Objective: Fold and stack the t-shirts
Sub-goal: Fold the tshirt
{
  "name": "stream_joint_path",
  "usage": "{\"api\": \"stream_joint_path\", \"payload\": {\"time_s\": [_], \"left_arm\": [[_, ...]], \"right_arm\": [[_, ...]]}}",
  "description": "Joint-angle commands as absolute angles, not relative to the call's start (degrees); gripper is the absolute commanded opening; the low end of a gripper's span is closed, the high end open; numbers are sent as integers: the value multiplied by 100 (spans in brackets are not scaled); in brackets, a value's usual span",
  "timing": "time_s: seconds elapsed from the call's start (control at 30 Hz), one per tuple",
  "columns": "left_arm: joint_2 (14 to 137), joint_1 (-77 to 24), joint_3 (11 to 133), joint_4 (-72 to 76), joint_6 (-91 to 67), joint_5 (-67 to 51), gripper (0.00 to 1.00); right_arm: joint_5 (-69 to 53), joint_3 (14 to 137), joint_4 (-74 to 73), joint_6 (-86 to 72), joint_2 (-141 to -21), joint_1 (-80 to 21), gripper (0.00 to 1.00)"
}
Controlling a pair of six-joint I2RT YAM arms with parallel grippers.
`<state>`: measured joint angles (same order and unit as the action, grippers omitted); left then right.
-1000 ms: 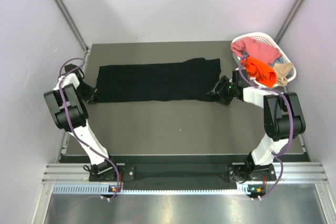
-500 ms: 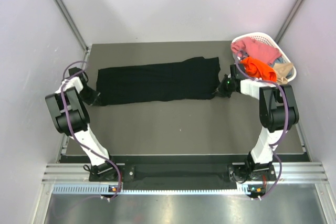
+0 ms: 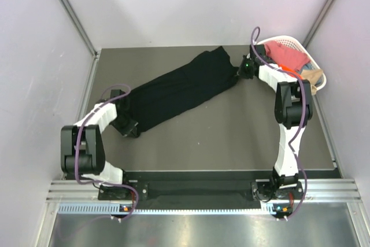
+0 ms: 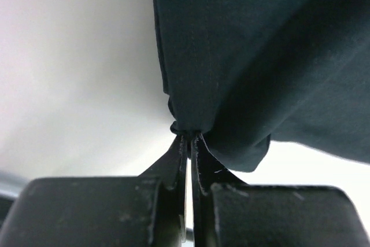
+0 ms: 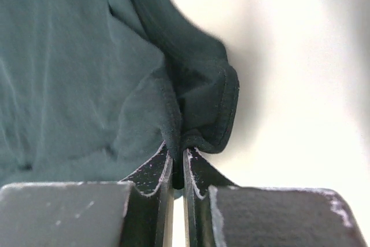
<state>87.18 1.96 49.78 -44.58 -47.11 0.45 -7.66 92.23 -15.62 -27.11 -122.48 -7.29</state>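
The black t-shirt lies folded into a long band, slanting from the near left to the far right of the table. My left gripper is shut on its near-left end, and the left wrist view shows the cloth pinched between the fingertips. My right gripper is shut on its far-right end, and the right wrist view shows a bunched hem in the fingertips. Pink, orange and beige shirts lie in the basket.
The white oval slatted basket stands at the far right corner of the grey table, close to my right gripper. White walls close in both sides and the back.
The shirt has swung from lying straight across to a diagonal. My left gripper has moved nearer and rightward with its end; my right gripper has moved farther back toward the basket.
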Motion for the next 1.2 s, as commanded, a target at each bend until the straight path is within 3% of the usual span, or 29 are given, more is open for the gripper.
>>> {"api": "stream_joint_path", "payload": {"time_s": [0.0,0.27,0.3,0.33,0.37,0.43,0.47,0.67,0.7,0.83,0.87,1.07,1.17], "left_arm": [[8271,-383,4843,-4825,-5045,26,0],[8673,-2477,5429,-4982,-5256,-282,0],[8866,-2705,5597,-5157,-5195,-203,8],[8912,-2777,5738,-5237,-5029,-159,27],[8877,-2838,5922,-5334,-4958,-62,35],[8597,-2874,5994,-5353,-4774,-53,47],[8483,-2874,6090,-5344,-4694,200,53],[8060,-2857,6766,-5634,-3938,939,57],[8025,-2822,6828,-5669,-3790,1236,62],[8094,-2094,6978,-5537,-3315,1363,64],[8103,-1535,6952,-5485,-3226,1267,64],[8270,356,6864,-5081,-2716,826,62],[8358,981,6864,-5019,-2654,661,62]], "right_arm": [[-404,10106,-1564,-2189,-12629,-633,5],[-448,12151,-2230,-2276,-13789,-589,16],[-457,12321,-2363,-2285,-13877,-589,19],[-483,12427,-2460,-2303,-13869,-589,23],[-527,12445,-2565,-2311,-13808,-589,35],[-501,12314,-2654,-2312,-13545,-598,41],[-501,12174,-2785,-2312,-13448,-606,51],[-370,11613,-3542,-2075,-12675,-633,76],[-326,11462,-3594,-1996,-12378,-633,79],[-316,10882,-3875,-1916,-11717,-685,92],[-456,10585,-3893,-1916,-11594,-712,93],[-1544,8601,-3141,-2372,-10399,-1457,89],[-2091,7649,-2507,-2715,-9941,-2301,88]]}}
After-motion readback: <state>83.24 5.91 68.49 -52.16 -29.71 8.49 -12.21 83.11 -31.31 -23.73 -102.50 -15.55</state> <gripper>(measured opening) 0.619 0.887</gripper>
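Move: The left gripper still pinches the near-left corner of the black t-shirt strip; its set-down spot is bare table about 13 cm right and 4 cm back. The shirt's other left-end corner is some 20 cm ahead and 3 cm left of this hand. The right gripper still holds the right-end near corner, to be set down about 8 cm straight ahead; the far right-end corner is roughly 14 cm ahead and 8 cm left, the laundry basket about 26 cm right and 5 cm ahead. Sweep the left gripper some 13 cm right and a little back, low over the table, dragging its shirt corner while turning clockwise; open, rise about 10 cm, then swing forward and left off the shirt. With the right gripper, draw its corner forward about 8 cm, open wide to let go, then lift and retreat back some 20 cm and left. ##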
